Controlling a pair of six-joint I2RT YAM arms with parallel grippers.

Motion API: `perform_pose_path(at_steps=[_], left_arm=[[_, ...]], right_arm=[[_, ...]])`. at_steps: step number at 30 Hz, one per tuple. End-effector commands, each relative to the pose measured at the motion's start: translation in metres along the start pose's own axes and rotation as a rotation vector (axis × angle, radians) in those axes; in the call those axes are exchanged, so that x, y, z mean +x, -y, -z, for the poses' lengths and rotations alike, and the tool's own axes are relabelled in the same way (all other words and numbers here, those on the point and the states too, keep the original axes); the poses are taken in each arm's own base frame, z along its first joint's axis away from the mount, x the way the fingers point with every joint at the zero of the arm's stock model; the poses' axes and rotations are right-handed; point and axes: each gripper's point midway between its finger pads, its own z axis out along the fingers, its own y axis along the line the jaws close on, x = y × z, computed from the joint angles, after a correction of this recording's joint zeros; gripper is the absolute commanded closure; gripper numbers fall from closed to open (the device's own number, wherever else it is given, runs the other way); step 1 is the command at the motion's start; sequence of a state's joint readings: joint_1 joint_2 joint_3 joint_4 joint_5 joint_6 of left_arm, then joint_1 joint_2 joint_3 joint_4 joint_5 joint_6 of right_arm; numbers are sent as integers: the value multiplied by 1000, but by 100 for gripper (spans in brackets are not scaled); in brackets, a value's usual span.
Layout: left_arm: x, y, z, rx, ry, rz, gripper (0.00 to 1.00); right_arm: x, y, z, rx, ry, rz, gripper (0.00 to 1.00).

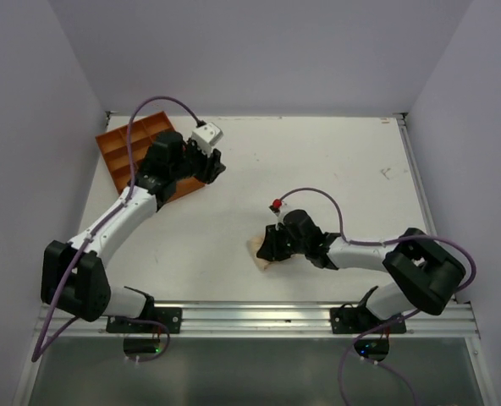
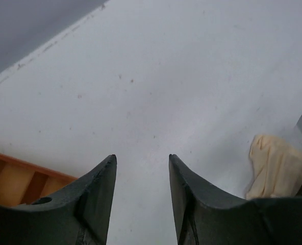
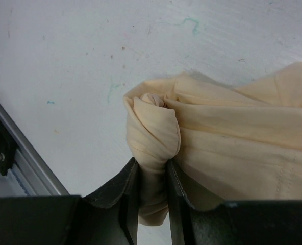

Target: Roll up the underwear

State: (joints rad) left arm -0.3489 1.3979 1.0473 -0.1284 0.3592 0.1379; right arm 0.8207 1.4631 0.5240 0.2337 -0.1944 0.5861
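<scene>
The underwear (image 3: 227,132) is pale beige fabric lying on the white table, near the front edge in the top view (image 1: 260,251). One end is twisted into a tight roll (image 3: 153,135). My right gripper (image 3: 152,176) is shut on that rolled end, with both fingers pressing into the cloth. The rest of the fabric spreads to the right, partly under the right finger. My left gripper (image 2: 142,166) hovers open over bare table at the back left (image 1: 210,161), holding nothing. The underwear (image 2: 276,166) shows far to the right in the left wrist view.
An orange compartment tray (image 1: 128,145) sits at the back left, partly under the left arm; its corner (image 2: 18,178) shows beside the left finger. A metal rail (image 1: 250,315) runs along the table's front edge. Grey walls close in the sides and back.
</scene>
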Motion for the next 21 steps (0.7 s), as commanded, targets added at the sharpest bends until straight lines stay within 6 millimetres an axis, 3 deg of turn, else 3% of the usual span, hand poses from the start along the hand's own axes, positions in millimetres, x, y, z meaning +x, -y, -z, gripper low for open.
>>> perform_pose_path(at_steps=[1,2,4,5,6,8,10,11,14,19,21], left_arm=[[-68,-8,-2,-23,211,81,51],[-66,-5,-6,6,184,119,51],[-23,19,-25,215,12,132,51],[-21,25,-29,269,-4,135,51],[-6,37,-34,350,-48,145,51],[17,45,-32,361,-116,107,48],[16,58,-24,385,-73,28,48],[33,65,-21,400,-95,35,48],[49,85,-7,503,-103,5,49],[100,132,11,701,-215,-55,49],[112,153,15,767,-246,-86,46]], right_arm=[[44,13,-2,-29,-98,-60,97],[47,12,-4,-46,-104,-74,97],[64,12,-5,-73,-144,-135,97],[59,7,-6,-111,-112,-147,97],[72,11,-4,-112,-130,-174,97],[70,5,-3,-166,-111,-214,96],[80,8,-4,-172,-145,-233,96],[84,5,-4,-194,-166,-237,96],[92,4,-4,-208,-204,-260,96],[96,7,-3,-216,-220,-289,95],[99,8,-3,-216,-231,-299,95]])
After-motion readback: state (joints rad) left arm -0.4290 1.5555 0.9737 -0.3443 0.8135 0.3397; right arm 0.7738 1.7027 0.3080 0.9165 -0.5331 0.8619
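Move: The rolled end of the underwear is already pinched in the right fingers, practically at the hand point and about 1 cm below it. The unrolled part lies from there some 5 cm ahead and 4 cm to the right, 2 cm lower. From the raised left hand the rolled end is roughly 18 cm back, 13 cm to the right and 18 cm below; the brown tray is about 23 cm to that hand's left and 10 cm ahead, 18 cm below. The left hand, still half open, finishes a short upward-and-forward swing, then sweeps back and down towards the underwear with a drift to the right, ending about 11 cm back and 9 cm lower than it began, its wrist turning some 30 degrees clockwise and tipping down. Meanwhile the right hand keeps its pinch on the rolled end and draws it about 4 cm back and 2 cm left close over the table, rolling about 20 degrees so that its left-pointing fingers come nearer to level. ##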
